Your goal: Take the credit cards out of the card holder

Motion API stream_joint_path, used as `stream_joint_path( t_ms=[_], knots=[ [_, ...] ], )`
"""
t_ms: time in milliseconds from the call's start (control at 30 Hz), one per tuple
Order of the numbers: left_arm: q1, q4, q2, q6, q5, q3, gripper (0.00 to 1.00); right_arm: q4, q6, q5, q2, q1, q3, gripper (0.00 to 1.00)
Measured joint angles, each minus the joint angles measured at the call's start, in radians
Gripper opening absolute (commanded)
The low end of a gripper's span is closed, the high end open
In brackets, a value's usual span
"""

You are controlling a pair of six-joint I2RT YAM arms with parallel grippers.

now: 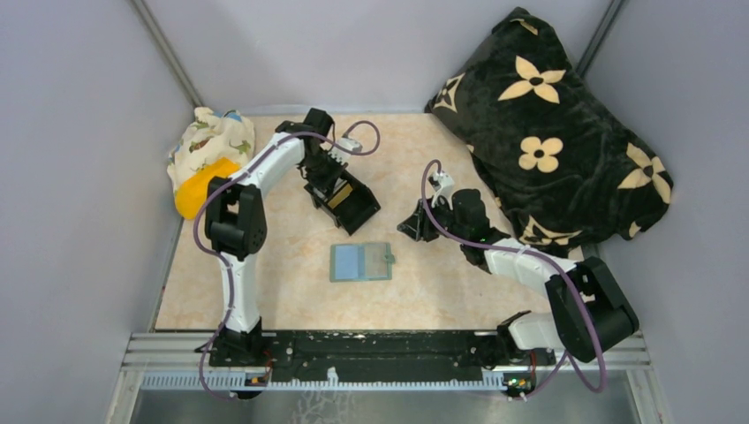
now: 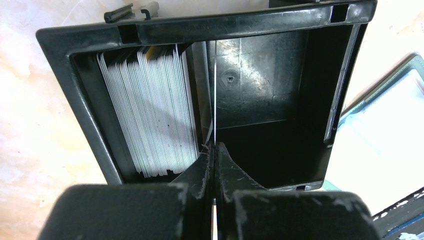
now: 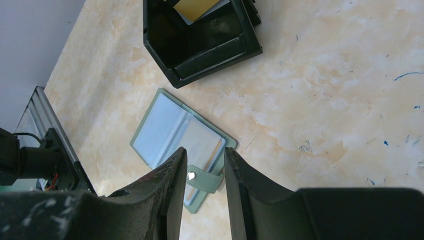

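Observation:
The sage-green card holder (image 1: 360,261) lies open and flat on the table, blue-grey pockets up. Its snap tab (image 3: 205,178) shows between my right fingers, and a tan card edge (image 3: 218,150) peeks from its right pocket. My right gripper (image 3: 203,155) hovers part open beside the holder, holding nothing. My left gripper (image 2: 215,146) is shut on a thin credit card (image 2: 215,100), seen edge-on, over the black box (image 2: 280,75). From the right wrist view that card looks tan-gold (image 3: 192,7).
The black box (image 1: 351,203) holds a stack of white cards (image 2: 150,110) on its left side. A black flowered blanket (image 1: 548,132) fills the back right. A patterned cloth bundle with a yellow object (image 1: 208,159) sits at the back left.

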Motion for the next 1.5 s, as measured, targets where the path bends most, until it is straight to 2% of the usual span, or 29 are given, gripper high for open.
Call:
stream_joint_path(
  t_ms=[500, 867, 1233, 1333, 1500],
  knots=[
    [-0.013, -0.002, 0.016, -0.002, -0.039, 0.007, 0.00, 0.012, 0.000, 0.000, 0.006, -0.001, 0.000, 0.34],
    [-0.018, -0.002, 0.019, -0.004, -0.046, 0.007, 0.14, 0.013, 0.000, 0.000, 0.006, -0.001, 0.000, 0.34],
    [-0.018, 0.004, 0.020, -0.008, -0.064, 0.007, 0.16, 0.016, 0.000, -0.001, 0.006, -0.004, 0.000, 0.34],
    [-0.018, 0.006, 0.020, -0.014, -0.071, 0.007, 0.21, 0.018, 0.000, -0.001, 0.007, -0.005, 0.000, 0.34],
    [-0.018, 0.006, 0.020, -0.026, -0.087, 0.008, 0.22, 0.018, 0.000, -0.002, 0.007, -0.005, 0.000, 0.34]
  ],
)
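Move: My left hand still holds the gold card by its end inside the black box. The box's middle is about 2 cm back, 4 cm right and 3 cm below; the white card stack is roughly 3 cm ahead, 1 cm left and 2 cm lower. The card holder lies some 15 cm back, 7 cm right and 6 cm below. From my right hand the box is about 6 cm ahead, 13 cm left and 7 cm lower. I ease my left hand down barely 1 cm, lowering the gold card beside the white stack, then part my fingers to about a fifth of their range and let the card go. My fingers stay down around its end, rolling some 5 degrees, with a slight drift forward and left towards the stack as they open. ##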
